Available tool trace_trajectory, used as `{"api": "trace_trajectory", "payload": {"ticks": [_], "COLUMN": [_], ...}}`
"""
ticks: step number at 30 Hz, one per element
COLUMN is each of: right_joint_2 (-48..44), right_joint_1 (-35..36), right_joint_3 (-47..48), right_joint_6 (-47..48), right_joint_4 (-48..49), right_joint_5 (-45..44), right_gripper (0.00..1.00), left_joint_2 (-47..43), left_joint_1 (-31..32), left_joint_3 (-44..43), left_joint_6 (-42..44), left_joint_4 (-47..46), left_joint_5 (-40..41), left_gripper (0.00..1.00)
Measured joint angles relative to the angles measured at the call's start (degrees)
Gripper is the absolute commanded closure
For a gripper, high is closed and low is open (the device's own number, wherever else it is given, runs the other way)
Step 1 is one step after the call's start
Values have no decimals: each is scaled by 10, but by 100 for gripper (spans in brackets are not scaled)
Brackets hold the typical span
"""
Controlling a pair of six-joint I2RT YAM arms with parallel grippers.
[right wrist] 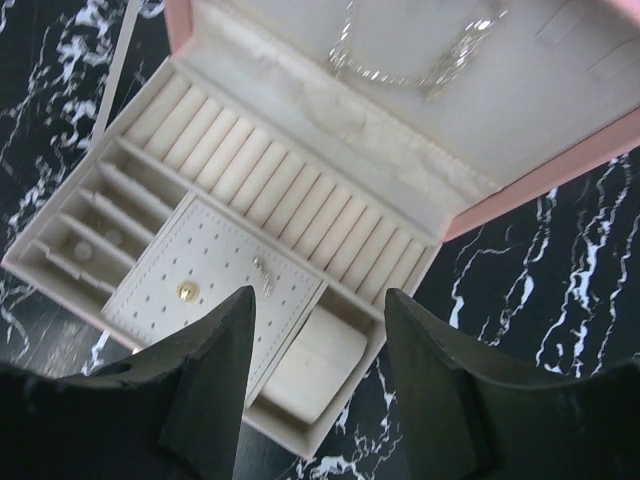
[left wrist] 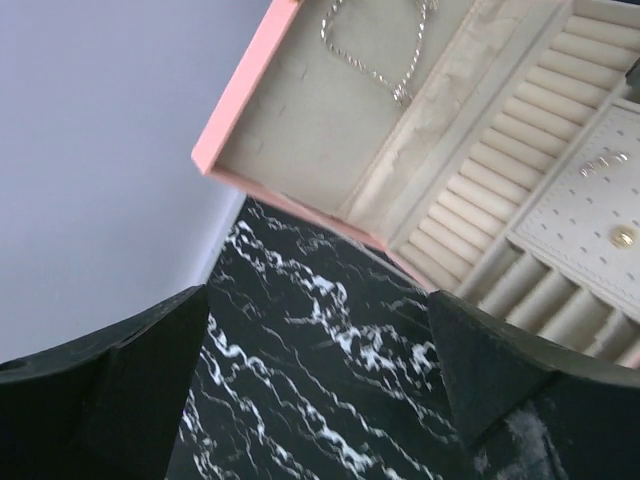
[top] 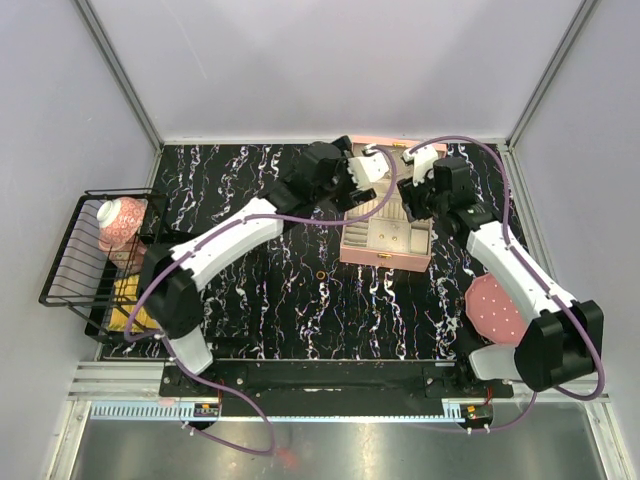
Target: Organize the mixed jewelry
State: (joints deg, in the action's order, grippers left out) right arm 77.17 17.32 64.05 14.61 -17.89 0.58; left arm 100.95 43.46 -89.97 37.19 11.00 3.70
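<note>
The pink box (top: pixel 386 243) lies open at the table's far middle, its lid (left wrist: pixel 300 110) tipped back. A thin silver chain (left wrist: pixel 372 62) hangs inside the lid, and the same chain (right wrist: pixel 400 72) shows in the right wrist view. On the dotted pad sit a gold stud (right wrist: pixel 186 291) and a small silver piece (right wrist: pixel 262 275). A small gold ring (top: pixel 320 273) lies loose on the marble, left of the box. My left gripper (left wrist: pixel 318 295) hovers open over bare marble by the box's left edge. My right gripper (right wrist: pixel 318 293) is open above the box's right side, towards the back, holding nothing.
A round pink dotted disc (top: pixel 495 310) lies beside the right arm. A black wire basket (top: pixel 70 270) at the left edge holds a pink-and-white cup (top: pixel 120 220) and something yellow (top: pixel 130 297). Grey walls close in the table at the back and sides.
</note>
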Motion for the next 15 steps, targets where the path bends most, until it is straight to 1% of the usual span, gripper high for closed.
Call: {"api": "trace_trajectory", "payload": {"ticks": [3, 7, 11, 15], "right_joint_2": [-11, -33, -72, -104], "right_joint_1": [0, 0, -1, -2], "right_joint_3": [0, -2, -9, -21], "right_joint_6": [7, 11, 17, 23], "right_joint_4": [-44, -85, -114, -122], "right_joint_5": [21, 49, 72, 75], "right_gripper": [38, 38, 38, 38], "left_joint_2": [-42, -87, -94, -88], "left_joint_1": [-7, -21, -35, -38], "left_joint_3": [13, 60, 114, 162], "left_joint_6": [-29, -40, -43, -43], "left_joint_4": [56, 125, 185, 244], "left_joint_5": [-7, -20, -57, -106], "left_gripper": [1, 1, 1, 1]}}
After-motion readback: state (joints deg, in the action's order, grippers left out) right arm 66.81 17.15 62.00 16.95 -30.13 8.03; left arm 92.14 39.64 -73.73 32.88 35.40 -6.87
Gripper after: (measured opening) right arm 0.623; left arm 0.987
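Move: The gold ring on the marble lies roughly 14 cm back from the left hand, 5 cm to its left and 24 cm below. The middle of the jewelry box's open tray is about 4 cm back, 10 cm to the left hand's right and 22 cm down; the necklace in its lid is some 8 cm ahead, 8 cm to the right and 13 cm below that hand. From the right hand the ring lies about 11 cm back, 24 cm left and 19 cm down. With its fingers still wide open and empty, the left hand leaves the box lid for the gold ring, going back about 11 cm and left 9 cm, nearly level at first and then sinking fast to some 13 cm lower, while the wrist tips about 30 degrees further down. The right hand, also empty and part-open, draws back some 6 cm at much the same height over the tray, away from the necklace in the lid, turning slightly counter-clockwise; neither hand touches anything at the end. ##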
